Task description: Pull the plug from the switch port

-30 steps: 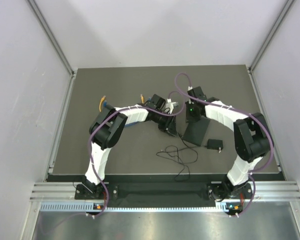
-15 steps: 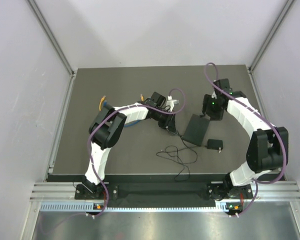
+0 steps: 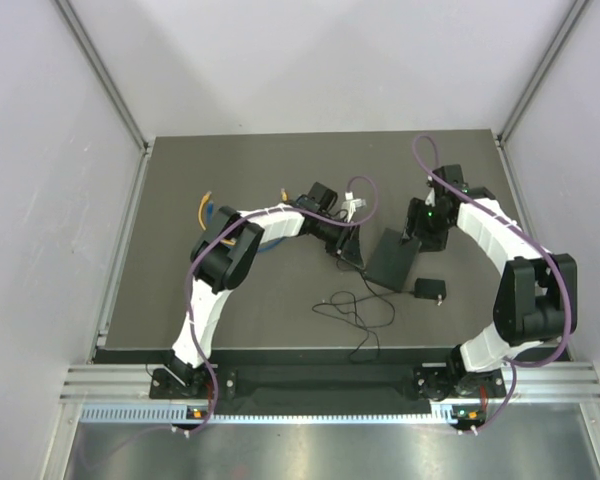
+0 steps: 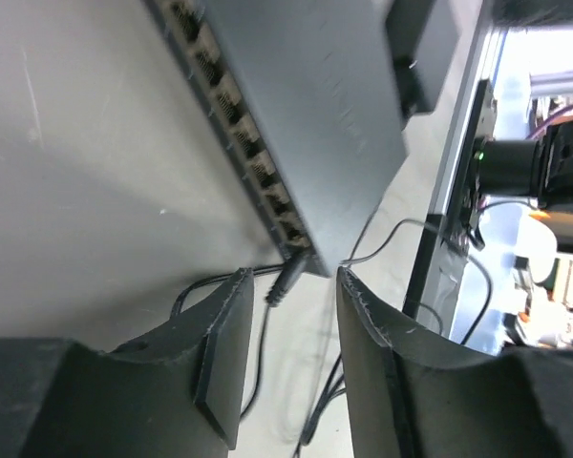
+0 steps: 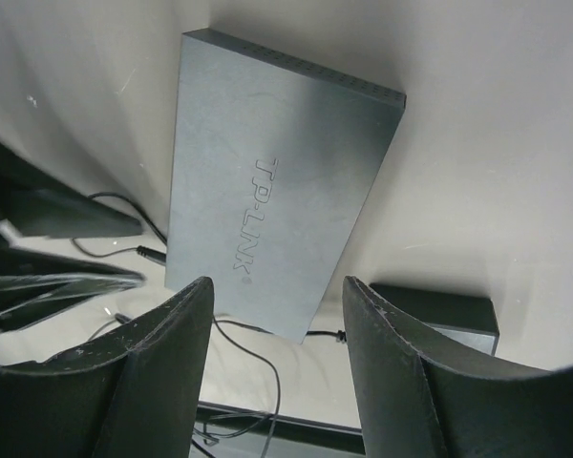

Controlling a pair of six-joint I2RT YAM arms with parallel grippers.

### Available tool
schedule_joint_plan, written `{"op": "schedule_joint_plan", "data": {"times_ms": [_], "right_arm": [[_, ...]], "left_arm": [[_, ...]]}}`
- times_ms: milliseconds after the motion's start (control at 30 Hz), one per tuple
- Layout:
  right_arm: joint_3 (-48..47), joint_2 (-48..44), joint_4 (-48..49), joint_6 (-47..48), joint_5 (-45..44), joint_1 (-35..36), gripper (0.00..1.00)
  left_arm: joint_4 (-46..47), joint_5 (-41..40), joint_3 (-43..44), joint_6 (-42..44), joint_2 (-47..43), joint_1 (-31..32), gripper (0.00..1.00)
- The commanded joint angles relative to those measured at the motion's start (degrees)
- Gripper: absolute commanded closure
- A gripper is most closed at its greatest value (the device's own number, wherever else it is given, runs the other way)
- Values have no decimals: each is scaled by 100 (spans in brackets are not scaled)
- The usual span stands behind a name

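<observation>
The switch [image 3: 393, 258] is a flat black box lying at mid-table, also seen in the left wrist view [image 4: 306, 105] and the right wrist view [image 5: 267, 210]. Its row of ports [image 4: 239, 143] runs along one side. A black barrel plug [image 4: 285, 283] on a thin wire sits at the corner socket; I cannot tell whether it is seated. My left gripper [image 4: 292, 275] [image 3: 350, 250] is open, its fingers standing either side of the plug without touching it. My right gripper [image 5: 277, 283] [image 3: 420, 232] hangs open above the switch's far end, holding nothing.
A small black adapter [image 3: 429, 290] [image 5: 439, 310] lies just right of the switch, and its thin wire [image 3: 355, 310] loops toward the table's near edge. Blue and orange cable ends [image 3: 208, 208] lie at the back left. A white connector [image 3: 355, 205] sits behind the left gripper.
My right gripper let go of the switch, opened, swung out to the back right, then eased back a little. My left gripper shifted right, closer to the switch's corner.
</observation>
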State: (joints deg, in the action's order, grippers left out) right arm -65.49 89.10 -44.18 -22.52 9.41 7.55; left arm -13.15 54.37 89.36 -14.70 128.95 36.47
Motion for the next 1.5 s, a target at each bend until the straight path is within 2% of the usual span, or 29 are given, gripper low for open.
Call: {"op": "schedule_joint_plan", "data": {"times_ms": [0, 233, 367, 567, 700, 733, 833, 933, 1167, 1300, 1467], "right_arm": [[-69, -182, -37, 90, 114, -122, 43], [72, -104, -38, 178, 139, -254, 43], [28, 90, 41, 187, 175, -263, 43], [10, 503, 112, 231, 263, -263, 43], [-25, 635, 112, 257, 369, -263, 44], [-103, 644, 86, 275, 290, -246, 44], [-392, 547, -177, 310, -208, -158, 44], [-613, 433, -389, 249, -405, 27, 42], [-632, 424, -416, 11, -107, 650, 37], [-544, 441, -407, -138, -36, 827, 37], [-684, 512, -547, -506, -650, 1160, 43]], "left_arm": [[-21, 443, 169, 318, 131, 53, 53], [-329, 338, 257, 635, 280, 211, 54], [-496, 285, 117, 828, 237, 220, 63], [-338, 399, -50, 784, 166, 220, 71], [-233, 399, -50, 636, 236, 220, 82], [-206, 373, -59, 609, 236, 220, 90], [153, 390, -191, 302, 201, 212, 100], [715, 513, -366, -120, 157, 212, 100], [2367, 558, -1182, -1131, -1, 247, 100], [2932, 198, -1483, -1474, -133, 308, 100], [3616, 13, -1711, -1799, -115, 352, 100]]}}
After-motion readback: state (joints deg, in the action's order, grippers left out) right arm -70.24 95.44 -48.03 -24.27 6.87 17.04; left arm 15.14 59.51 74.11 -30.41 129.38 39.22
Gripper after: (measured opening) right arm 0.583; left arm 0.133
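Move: The black plug at the switch's near-left corner lies about 3 cm back, 2 cm right and 2 cm below the left hand. The switch's middle is some 8 cm to that hand's right and 1 cm ahead. From the right hand, the switch's middle lies about 4 cm left, 1 cm back and 5 cm down; the power adapter is 8 cm back and 5 cm right. Left hand eases back about 4 cm, sinking, and pinches the black plug; right dips, rises partway, shifts left over the switch. ##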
